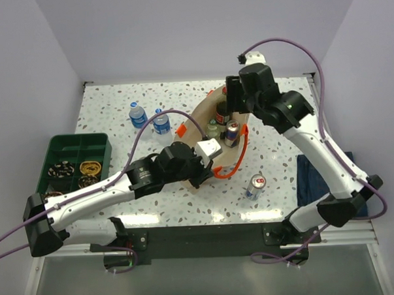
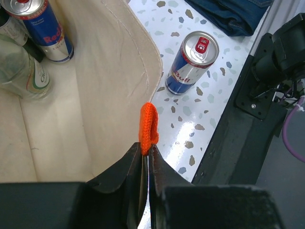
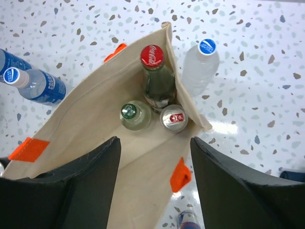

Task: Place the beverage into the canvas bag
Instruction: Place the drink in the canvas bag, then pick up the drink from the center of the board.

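The beige canvas bag stands open in the middle of the table, held wide at its near rim. My left gripper is shut on its orange strap handle. Inside the bag stand a cola bottle, a green-capped bottle and a Red Bull can. My right gripper hovers open and empty over the bag's mouth, at the bag's far end. Another Red Bull can stands on the table right of the bag, close to my left gripper.
A clear water bottle stands against the bag's outer wall. Two blue-labelled bottles stand left of the bag. A green compartment tray sits at the left edge, and a folded blue cloth lies at the right.
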Tool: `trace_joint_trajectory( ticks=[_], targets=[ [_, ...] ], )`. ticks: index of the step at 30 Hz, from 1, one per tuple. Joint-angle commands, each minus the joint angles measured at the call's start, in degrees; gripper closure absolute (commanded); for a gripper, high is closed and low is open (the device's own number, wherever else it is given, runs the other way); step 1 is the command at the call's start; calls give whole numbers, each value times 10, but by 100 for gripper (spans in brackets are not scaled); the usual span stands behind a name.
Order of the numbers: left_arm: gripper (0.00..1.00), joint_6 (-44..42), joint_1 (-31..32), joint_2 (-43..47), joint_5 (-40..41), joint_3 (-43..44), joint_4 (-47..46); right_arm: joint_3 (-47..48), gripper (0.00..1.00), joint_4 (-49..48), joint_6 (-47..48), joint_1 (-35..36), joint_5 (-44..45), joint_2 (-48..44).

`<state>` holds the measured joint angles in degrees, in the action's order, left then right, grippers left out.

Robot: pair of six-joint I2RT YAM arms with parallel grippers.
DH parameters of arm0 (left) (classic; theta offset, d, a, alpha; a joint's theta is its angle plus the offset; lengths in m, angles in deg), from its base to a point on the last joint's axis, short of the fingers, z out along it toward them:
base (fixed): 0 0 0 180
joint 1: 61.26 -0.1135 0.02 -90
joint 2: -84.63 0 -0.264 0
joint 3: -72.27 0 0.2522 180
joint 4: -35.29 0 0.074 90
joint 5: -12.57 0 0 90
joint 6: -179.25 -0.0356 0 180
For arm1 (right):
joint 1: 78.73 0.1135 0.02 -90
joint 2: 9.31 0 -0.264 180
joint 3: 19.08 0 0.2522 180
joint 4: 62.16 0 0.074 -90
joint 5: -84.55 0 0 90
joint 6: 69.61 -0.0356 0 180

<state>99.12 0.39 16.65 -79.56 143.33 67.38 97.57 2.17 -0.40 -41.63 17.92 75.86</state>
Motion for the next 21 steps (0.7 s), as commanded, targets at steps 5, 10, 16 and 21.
trace_joint_trajectory(
  ticks=[5,10,16,21],
  targets=[
    [85,-37,2,-31,-18,5,-4,-36,35,88,24,-5,12,-94],
    [85,-45,2,-37,-10,8,1,-63,34,129,28,-5,-10,-129],
    [85,-42,2,-41,-5,11,-11,-133,34,143,46,-5,-52,-166],
    [85,-36,2,-43,6,11,-18,-219,35,139,51,-5,-92,-203]
  ],
)
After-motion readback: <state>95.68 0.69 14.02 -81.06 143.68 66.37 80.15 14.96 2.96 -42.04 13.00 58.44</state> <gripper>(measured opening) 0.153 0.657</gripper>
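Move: Still on the table, the last Red Bull can stands about 18 cm back from the empty right hand, some 7 cm to its right and roughly 27 cm below. The canvas bag's middle lies about 5 cm back and 10 cm left of that hand, 22 cm lower. The can already in the bag is some 4 cm ahead, 1 cm right and 27 cm down. From the left hand, the last can lies about 17 cm right, 1 cm ahead and 15 cm below. Leaving the space above the bag with its fingers open, the right hand swings back about 10 cm and 6 cm to the right, out past the bag's right rim towards the standing Red Bull can. It rises a little first, then sinks increasingly fast to end some 6 cm lower, the fingers tipping down 10 to 15 degrees. The left hand keeps its pinch on the bag's orange handle, easing about 1 cm down and right. ##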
